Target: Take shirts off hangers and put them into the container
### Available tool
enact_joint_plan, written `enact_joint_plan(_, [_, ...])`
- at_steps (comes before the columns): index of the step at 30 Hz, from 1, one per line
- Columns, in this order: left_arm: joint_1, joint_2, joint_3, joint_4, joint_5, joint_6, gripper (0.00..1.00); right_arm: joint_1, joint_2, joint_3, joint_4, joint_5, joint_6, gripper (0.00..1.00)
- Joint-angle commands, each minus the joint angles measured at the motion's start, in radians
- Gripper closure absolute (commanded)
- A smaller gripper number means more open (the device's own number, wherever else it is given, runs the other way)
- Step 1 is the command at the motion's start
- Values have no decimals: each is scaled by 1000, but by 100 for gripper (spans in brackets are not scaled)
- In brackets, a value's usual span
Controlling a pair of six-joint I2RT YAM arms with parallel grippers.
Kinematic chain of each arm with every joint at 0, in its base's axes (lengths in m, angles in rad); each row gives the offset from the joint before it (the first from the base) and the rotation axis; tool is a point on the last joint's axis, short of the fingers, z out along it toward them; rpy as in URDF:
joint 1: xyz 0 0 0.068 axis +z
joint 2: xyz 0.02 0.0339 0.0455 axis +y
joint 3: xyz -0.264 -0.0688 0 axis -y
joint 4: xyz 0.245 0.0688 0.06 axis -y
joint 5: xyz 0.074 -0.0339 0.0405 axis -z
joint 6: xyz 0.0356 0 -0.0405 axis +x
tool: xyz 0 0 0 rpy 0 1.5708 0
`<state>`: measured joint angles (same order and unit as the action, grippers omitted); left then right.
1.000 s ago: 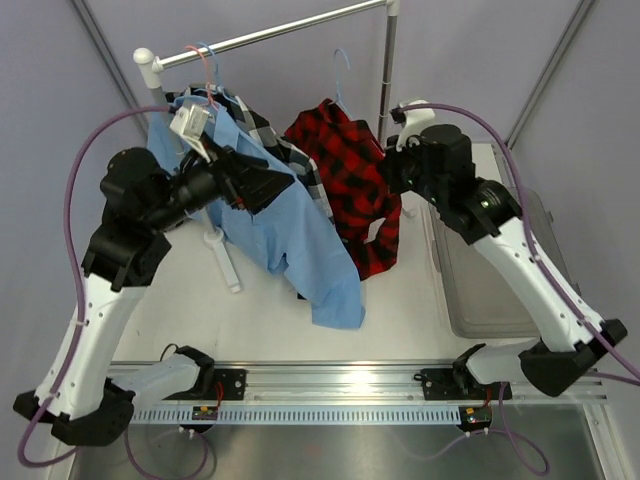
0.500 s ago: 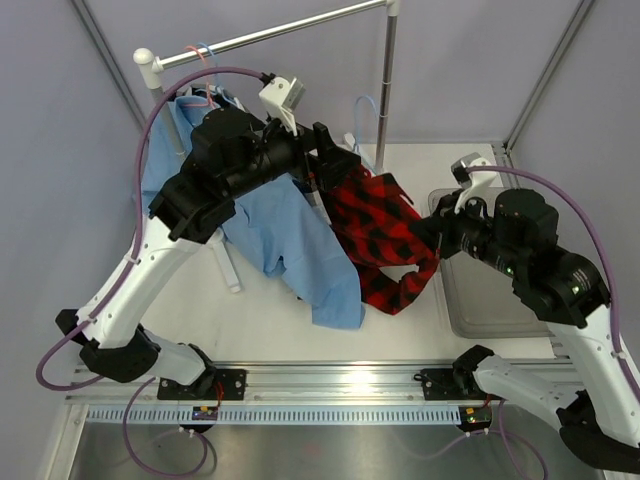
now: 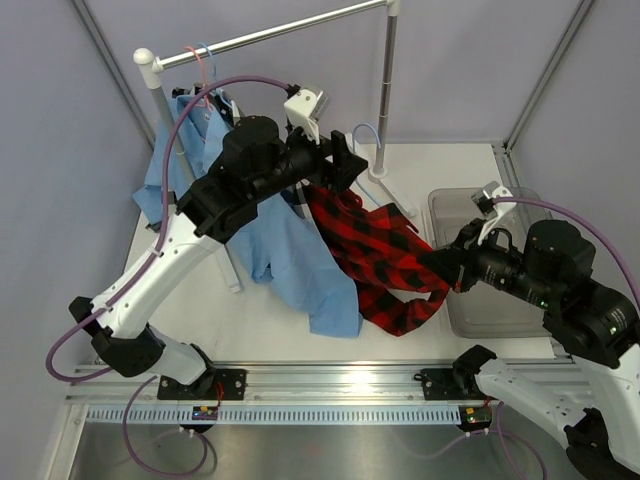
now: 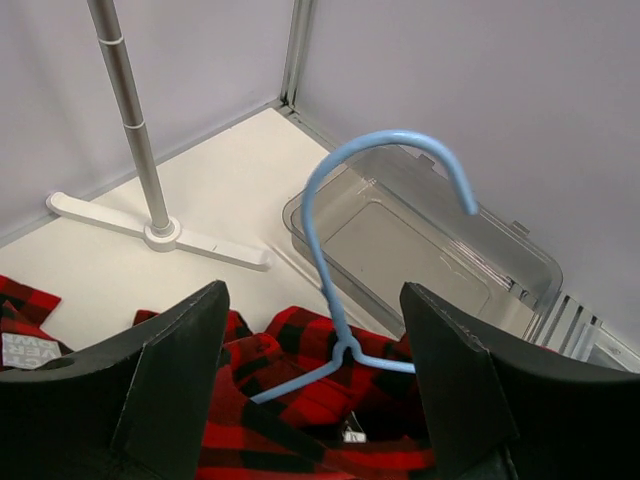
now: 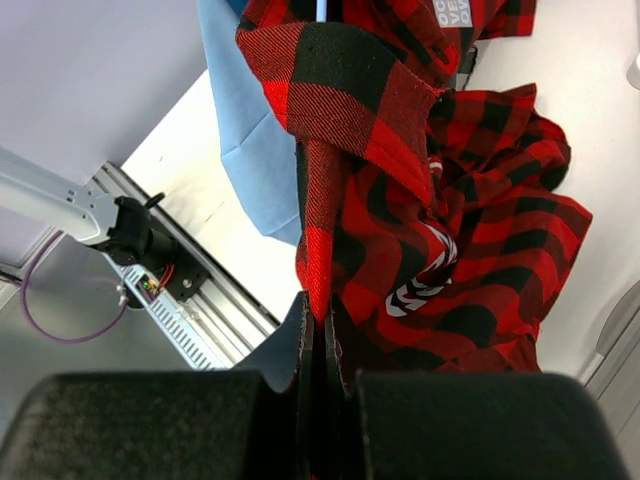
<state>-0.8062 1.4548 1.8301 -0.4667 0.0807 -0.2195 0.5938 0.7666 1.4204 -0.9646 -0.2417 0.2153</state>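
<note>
The red-and-black plaid shirt (image 3: pixel 385 270) sags from its light blue hanger (image 3: pixel 366 132) down to the table, stretched toward the right. My right gripper (image 3: pixel 440 268) is shut on a folded edge of the plaid shirt (image 5: pixel 318 300). My left gripper (image 4: pixel 320 390) is open, its jaws on either side of the hanger's neck (image 4: pixel 343 345) without touching it; the hanger's hook is free of the rail. The light blue shirt (image 3: pixel 290 250) hangs at left, and a strip of the check shirt (image 3: pixel 297 197) shows behind my left arm. The clear container (image 3: pixel 450 215) sits at right, partly under my right arm.
The silver rail (image 3: pixel 270 33) crosses the back, its right post (image 3: pixel 386 90) standing on a white foot (image 4: pixel 160 235). A pink hanger (image 3: pixel 207 80) and a blue hanger (image 3: pixel 205 48) stay hooked on it at left. Grey walls enclose the table.
The plaid shirt's hanger was already off the rail. My right gripper pulled the shirt toward the near right. My left arm swung right to the hanger, and its jaws narrowed a little.
</note>
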Motion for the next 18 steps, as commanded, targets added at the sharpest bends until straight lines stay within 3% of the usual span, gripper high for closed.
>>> enact_joint_plan(1, [-13, -8, -32, 74, -19, -14, 26, 4, -9, 57, 33, -54, 15, 100])
enact_joint_plan(8, [-13, 27, -6, 65, -18, -23, 39, 4, -23, 69, 27, -71, 21, 100])
enact_joint_plan(10, [-14, 36, -3, 65, -10, -27, 56, 4, -26, 74, 27, -71, 18, 100])
enact_joint_plan(11, [-13, 36, -3, 65, -9, -30, 75, 4, -27, 74, 26, -74, 18, 100])
enact_joint_plan(13, [-14, 36, -5, 66, -12, -37, 100, 4, -27, 77, 23, -85, 15, 100])
enact_joint_plan(16, [-19, 35, 1, 66, -16, -43, 100, 4, -29, 74, 21, -73, 4, 100])
enact_joint_plan(18, [-21, 35, 20, 56, -42, -40, 100, 5, -32, 74, 18, -61, 2, 67])
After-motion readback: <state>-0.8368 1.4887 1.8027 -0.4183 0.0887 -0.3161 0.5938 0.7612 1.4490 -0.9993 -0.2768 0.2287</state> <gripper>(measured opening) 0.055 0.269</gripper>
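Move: The blue hanger's stem is just off the left fingertips, about 3 cm to the right, level ahead and 2 cm lower; the red plaid shirt hangs from it, middle roughly 11 cm back, 7 cm right and 17 cm below that hand. The container lies some 33 cm right of the left hand, level ahead and 42 cm down. From the right hand, which holds a fold of the shirt, the stem is about 14 cm ahead, 7 cm left and 6 cm up. The left hand, fingers wide open around the hanger's blue stem, sinks about 2 cm and then slides some 2 cm to the right with its tips tilting about 5 degrees, shutting fully as it goes so that the fingertips pinch the stem just below the hook. The right hand eases back only about 1 cm, still pinching its fold of red plaid shirt as a counter-hold, and starts to open its fingers about a quarter of the way only once the left has closed. ##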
